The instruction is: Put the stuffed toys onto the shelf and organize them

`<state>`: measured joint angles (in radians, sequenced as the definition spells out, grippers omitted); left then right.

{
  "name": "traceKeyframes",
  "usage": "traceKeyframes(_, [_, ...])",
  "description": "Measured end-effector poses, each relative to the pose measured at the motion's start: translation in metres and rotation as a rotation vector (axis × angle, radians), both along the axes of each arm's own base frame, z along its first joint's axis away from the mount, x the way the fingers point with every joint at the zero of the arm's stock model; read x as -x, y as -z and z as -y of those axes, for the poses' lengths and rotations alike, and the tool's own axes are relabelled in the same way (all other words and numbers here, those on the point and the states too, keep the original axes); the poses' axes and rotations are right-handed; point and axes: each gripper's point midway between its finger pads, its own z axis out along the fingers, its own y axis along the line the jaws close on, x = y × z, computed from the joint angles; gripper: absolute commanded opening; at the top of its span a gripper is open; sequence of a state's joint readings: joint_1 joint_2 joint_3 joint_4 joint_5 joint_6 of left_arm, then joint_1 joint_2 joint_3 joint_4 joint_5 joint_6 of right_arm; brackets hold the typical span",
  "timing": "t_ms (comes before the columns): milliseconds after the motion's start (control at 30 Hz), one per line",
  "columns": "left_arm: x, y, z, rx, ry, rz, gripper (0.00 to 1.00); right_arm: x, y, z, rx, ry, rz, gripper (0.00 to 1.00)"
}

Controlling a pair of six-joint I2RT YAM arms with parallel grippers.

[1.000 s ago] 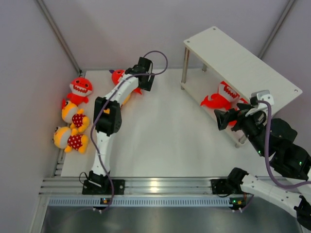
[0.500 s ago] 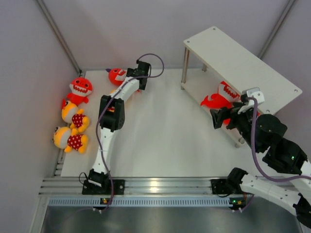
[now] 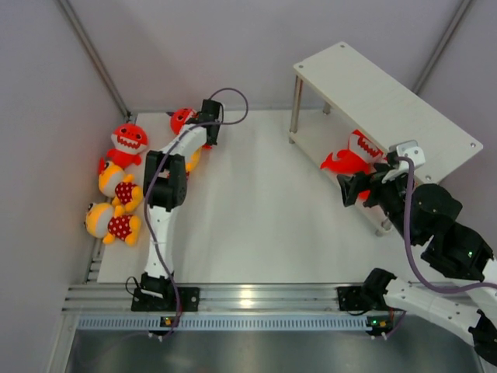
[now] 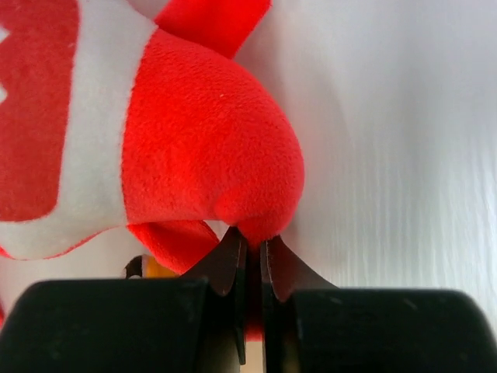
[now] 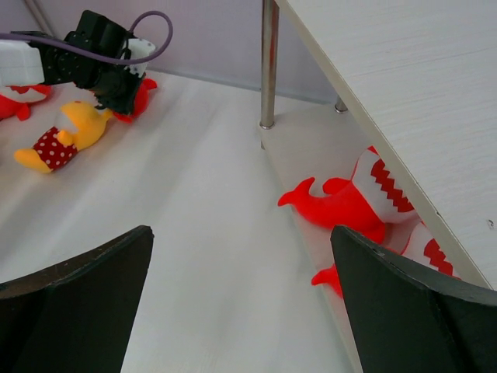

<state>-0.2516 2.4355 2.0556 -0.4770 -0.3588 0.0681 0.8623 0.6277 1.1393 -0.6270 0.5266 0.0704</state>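
My left gripper (image 4: 250,241) is shut on a fold of a red shark (image 4: 202,140) at the back left of the table. In the top view this gripper (image 3: 197,128) sits beside the shark (image 3: 183,119), with a yellow-orange figure (image 3: 191,160) under the arm. My right gripper (image 3: 351,189) is open and empty in front of the shelf (image 3: 388,97). Its lower tier (image 5: 299,148) holds one red shark (image 5: 349,203), with a second (image 5: 423,247) behind it. Another shark (image 3: 128,140) and two yellow figures, one (image 3: 116,185) above the other (image 3: 109,222), lie by the left wall.
The shelf's grey metal leg (image 5: 269,66) stands at its near left corner. A metal rail (image 3: 248,299) runs along the table's front edge. Grey walls close in the left and back sides.
My left gripper has moved left along the back edge, still pinching the red shark. My right gripper shifted slightly left and then stayed, open.
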Motion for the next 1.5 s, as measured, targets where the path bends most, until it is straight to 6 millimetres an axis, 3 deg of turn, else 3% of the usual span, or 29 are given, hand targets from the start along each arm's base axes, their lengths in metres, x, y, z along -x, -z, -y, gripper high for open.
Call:
traceKeyframes(133, [0.044,-0.023,0.014,0.103,0.202,-0.078,0.0,0.003,-0.004,0.003,-0.017,0.0,0.013,0.99])
traceKeyframes(333, [0.128,-0.087,0.041,0.153,0.535,-0.086,0.0,0.009,-0.01,0.007,-0.052,-0.01,0.033,0.99])
traceKeyframes(433, [0.164,-0.108,0.052,0.136,0.683,-0.075,0.0,0.014,-0.014,0.011,-0.082,-0.016,0.051,0.99])
traceKeyframes(600, [0.231,-0.107,0.087,0.071,0.919,-0.153,0.0,0.022,-0.021,0.016,-0.133,-0.03,0.07,0.99])
traceKeyframes(800, [0.288,-0.095,0.145,-0.058,1.176,-0.241,0.0,0.028,-0.027,0.019,-0.184,-0.044,0.082,0.99])
traceKeyframes(900, [0.294,-0.107,0.163,-0.109,1.271,-0.203,0.0,0.031,-0.029,0.02,-0.2,-0.048,0.086,1.0])
traceKeyframes(1067, [0.286,-0.133,0.179,-0.198,1.396,-0.112,0.0,0.037,-0.033,0.026,-0.223,-0.053,0.106,0.99])
traceKeyframes(1267, [0.242,-0.165,0.214,-0.221,1.404,0.024,0.0,0.042,-0.033,0.031,-0.239,-0.06,0.124,0.99])
traceKeyframes(1500, [0.202,-0.155,0.254,-0.235,1.419,0.092,0.0,0.043,-0.029,0.038,-0.208,-0.041,0.128,1.0])
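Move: The red shark is already pinched by its tail in the left hand, its body some 6 cm ahead and 7 cm to the left. Its place, the empty far end of the lower shelf board, lies about 37 cm right, 4 cm back and slightly above. The yellow doll is about 9 cm back and 8 cm left; the nearest shelved shark 46 cm right, 11 cm back. From the right hand, that empty place is about 35 cm ahead, 2 cm left, 31 cm below. The red shark, still pinched by its tail, is lifted and swept back almost 30 cm in the left hand, which drifts right. The hand then carries it right and still higher, finally forward again towards the shelf, turning about 80 degrees clockwise so the shark's head leads. The open right hand eases back, right and up, away from the shelf. ##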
